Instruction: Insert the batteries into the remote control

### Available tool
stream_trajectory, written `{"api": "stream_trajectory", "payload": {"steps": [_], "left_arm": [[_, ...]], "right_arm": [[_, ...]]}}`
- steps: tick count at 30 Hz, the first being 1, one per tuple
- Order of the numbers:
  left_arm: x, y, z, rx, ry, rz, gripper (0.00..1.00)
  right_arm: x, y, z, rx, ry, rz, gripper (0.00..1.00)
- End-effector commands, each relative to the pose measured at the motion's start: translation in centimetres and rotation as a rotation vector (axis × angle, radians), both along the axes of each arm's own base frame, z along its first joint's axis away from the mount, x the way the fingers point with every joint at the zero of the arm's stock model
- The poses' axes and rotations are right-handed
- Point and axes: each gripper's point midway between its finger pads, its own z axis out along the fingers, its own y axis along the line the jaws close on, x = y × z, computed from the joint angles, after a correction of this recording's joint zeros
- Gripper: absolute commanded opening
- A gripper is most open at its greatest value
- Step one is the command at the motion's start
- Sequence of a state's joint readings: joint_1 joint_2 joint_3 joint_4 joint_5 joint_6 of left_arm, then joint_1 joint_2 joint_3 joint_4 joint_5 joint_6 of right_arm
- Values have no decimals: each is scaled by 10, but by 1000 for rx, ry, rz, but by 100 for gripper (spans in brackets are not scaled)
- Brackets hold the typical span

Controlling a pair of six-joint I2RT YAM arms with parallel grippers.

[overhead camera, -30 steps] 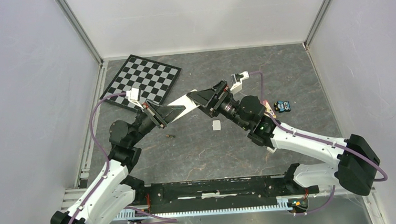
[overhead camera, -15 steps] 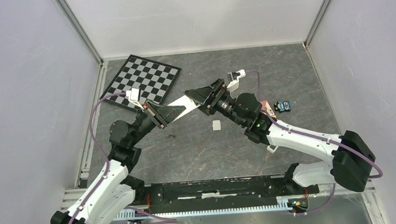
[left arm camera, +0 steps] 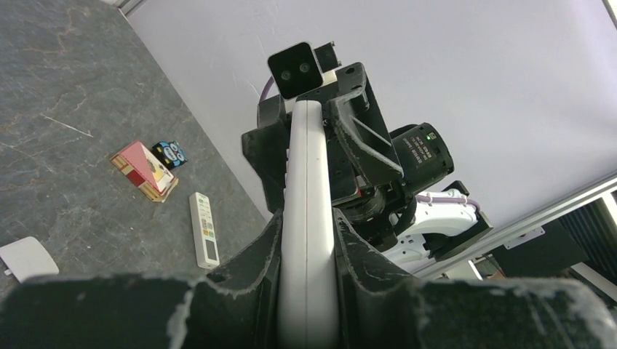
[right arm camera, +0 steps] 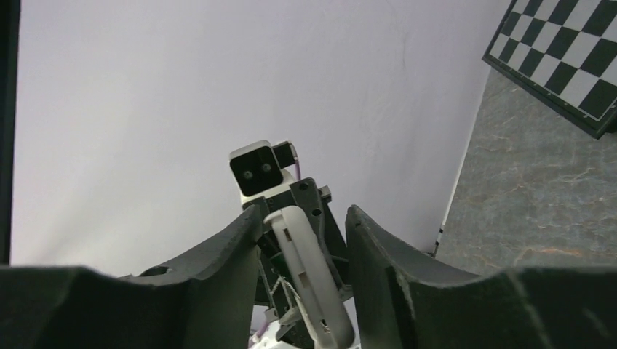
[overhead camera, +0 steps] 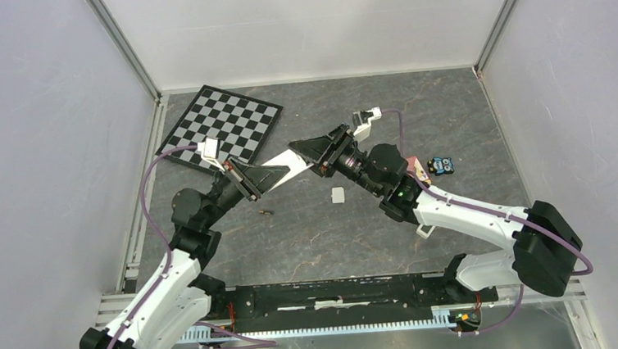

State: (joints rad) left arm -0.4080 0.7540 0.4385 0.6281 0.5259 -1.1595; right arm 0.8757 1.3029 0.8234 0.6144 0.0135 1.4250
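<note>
The white remote control (overhead camera: 287, 166) is held off the table, and my left gripper (overhead camera: 279, 173) is shut on its near end. Seen edge-on in the left wrist view, the remote control (left arm camera: 307, 167) is pressed between both dark fingers of the left gripper (left arm camera: 307, 214). My right gripper (overhead camera: 301, 157) straddles the remote's other end. In the right wrist view the remote control (right arm camera: 309, 283) sits between the jaws of the right gripper (right arm camera: 305, 214) with a gap on each side. One small dark battery (overhead camera: 266, 213) lies on the table below the left gripper.
A small white battery cover (overhead camera: 338, 195) lies on the table mid-scene. A chessboard (overhead camera: 222, 123) sits at the back left. A red box (left arm camera: 144, 169), a blue object (overhead camera: 441, 165) and a second, slim white remote (left arm camera: 204, 231) lie near the right arm.
My right gripper has stayed over the far end of the remote and its jaws have narrowed around it. The left gripper has kept its hold and not moved.
</note>
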Motion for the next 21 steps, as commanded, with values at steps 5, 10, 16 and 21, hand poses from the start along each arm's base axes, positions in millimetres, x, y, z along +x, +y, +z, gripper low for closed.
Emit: {"api": "stream_trajectory", "payload": {"steps": [5, 10, 16, 21], "left_arm": [[-8, 4, 24, -120, 9, -20, 2], [-10, 6, 35, -166, 15, -32, 2], [-11, 7, 38, -188, 25, -34, 2], [-12, 7, 38, -196, 42, -44, 2]], "right_arm": [[-8, 4, 22, 64, -57, 53, 41], [-9, 4, 21, 54, -68, 58, 34], [-10, 3, 17, 43, -73, 56, 23], [-9, 0, 20, 48, -132, 57, 46]]}}
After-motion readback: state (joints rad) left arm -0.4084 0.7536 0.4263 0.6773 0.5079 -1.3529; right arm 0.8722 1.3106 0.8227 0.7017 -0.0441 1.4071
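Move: The left hand holds the remote; its free end is some 6 cm to that hand's right, 4 cm ahead and a little above, and already lies between the right hand's half-open fingers, about 1 cm back and level with the hand point. On the table roughly 30 cm below, the white battery cover is about 7 cm to the right hand's right and 2 cm ahead; the loose battery is 8 cm to the left hand's left and 2 cm ahead. The right hand narrows its fingers from about half open to a third open, one on the button side and one on the battery side of the remote's free end, until they seem to pinch it, while it rises about 1.5 cm and eases back about 1 cm. The left hand keeps its grip on the other end and tips its fingers up by some 10 degrees, climbing about 1 cm so that the free end goes up along with the right hand. ##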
